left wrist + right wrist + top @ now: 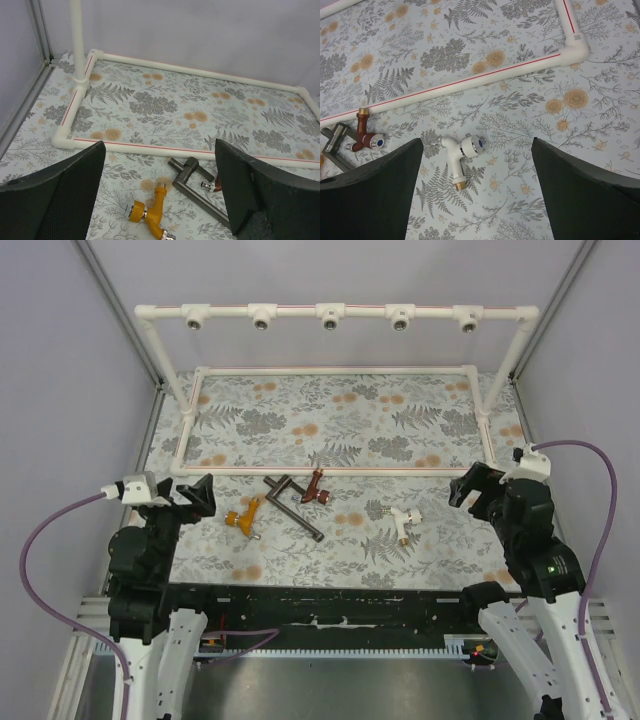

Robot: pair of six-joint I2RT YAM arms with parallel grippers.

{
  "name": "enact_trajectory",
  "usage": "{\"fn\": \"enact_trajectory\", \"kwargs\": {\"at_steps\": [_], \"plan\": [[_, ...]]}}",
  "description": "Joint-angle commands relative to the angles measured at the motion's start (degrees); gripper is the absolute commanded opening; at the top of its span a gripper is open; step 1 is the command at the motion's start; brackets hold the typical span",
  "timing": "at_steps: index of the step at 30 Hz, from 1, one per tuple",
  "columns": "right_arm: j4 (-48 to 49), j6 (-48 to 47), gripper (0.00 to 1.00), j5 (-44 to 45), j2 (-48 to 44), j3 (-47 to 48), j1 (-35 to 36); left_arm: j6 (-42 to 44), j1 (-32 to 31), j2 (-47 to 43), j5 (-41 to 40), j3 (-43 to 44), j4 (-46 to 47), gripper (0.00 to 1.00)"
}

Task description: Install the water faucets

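Four faucets lie on the floral mat in the top view: an orange-yellow one (243, 516), a larger dark grey one (291, 503), a red-brown one (318, 485) and a white one (405, 521). My left gripper (196, 496) is open and empty, left of the yellow faucet. In the left wrist view the yellow faucet (152, 210) and grey faucet (192, 180) lie between its fingers. My right gripper (468, 486) is open and empty, right of the white faucet. The right wrist view shows the white faucet (458, 154) and the red-brown one (364, 134).
A white pipe rail (330, 311) with several metal-ringed tee sockets spans the back on two posts. Its rectangular pipe base frame (330, 469) lies on the mat behind the faucets. Grey walls close both sides.
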Motion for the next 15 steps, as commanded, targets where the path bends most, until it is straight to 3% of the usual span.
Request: {"fn": "enact_trajectory", "kwargs": {"at_steps": [1,15], "plan": [[-1.6,0.9,0.98,-1.1,0.7,0.9,0.0,-1.7,-0.3,0.0,2.0,-0.6,-0.1,0.94],[-5.4,6.3,0.98,-11.8,18.2,-1.6,-0.1,-10.6,-2.3,-0.6,7.7,-6.2,-0.3,0.95]]}}
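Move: The white faucet lies about 15 cm to the right hand's left, barely a centimetre farther out and some 23 cm below it; the frame's right near corner is about 13 cm ahead, 4 cm to the right. The yellow faucet is about 9 cm right of the left hand, 2 cm ahead and 29 cm below, with the grey angled tool 21 cm right, 5 cm ahead, and the brown faucet 27 cm right, 10 cm ahead. Down towards the white faucet goes the right hand, sinking some 7 cm and edging about 3 cm left while its fingers tip roughly 20 degrees more towards the table. The left hand gathers pace down and to the right, about 4.5 cm in all, towards the yellow faucet, yawing slightly clockwise. Both grippers stay wide open and touch nothing. ##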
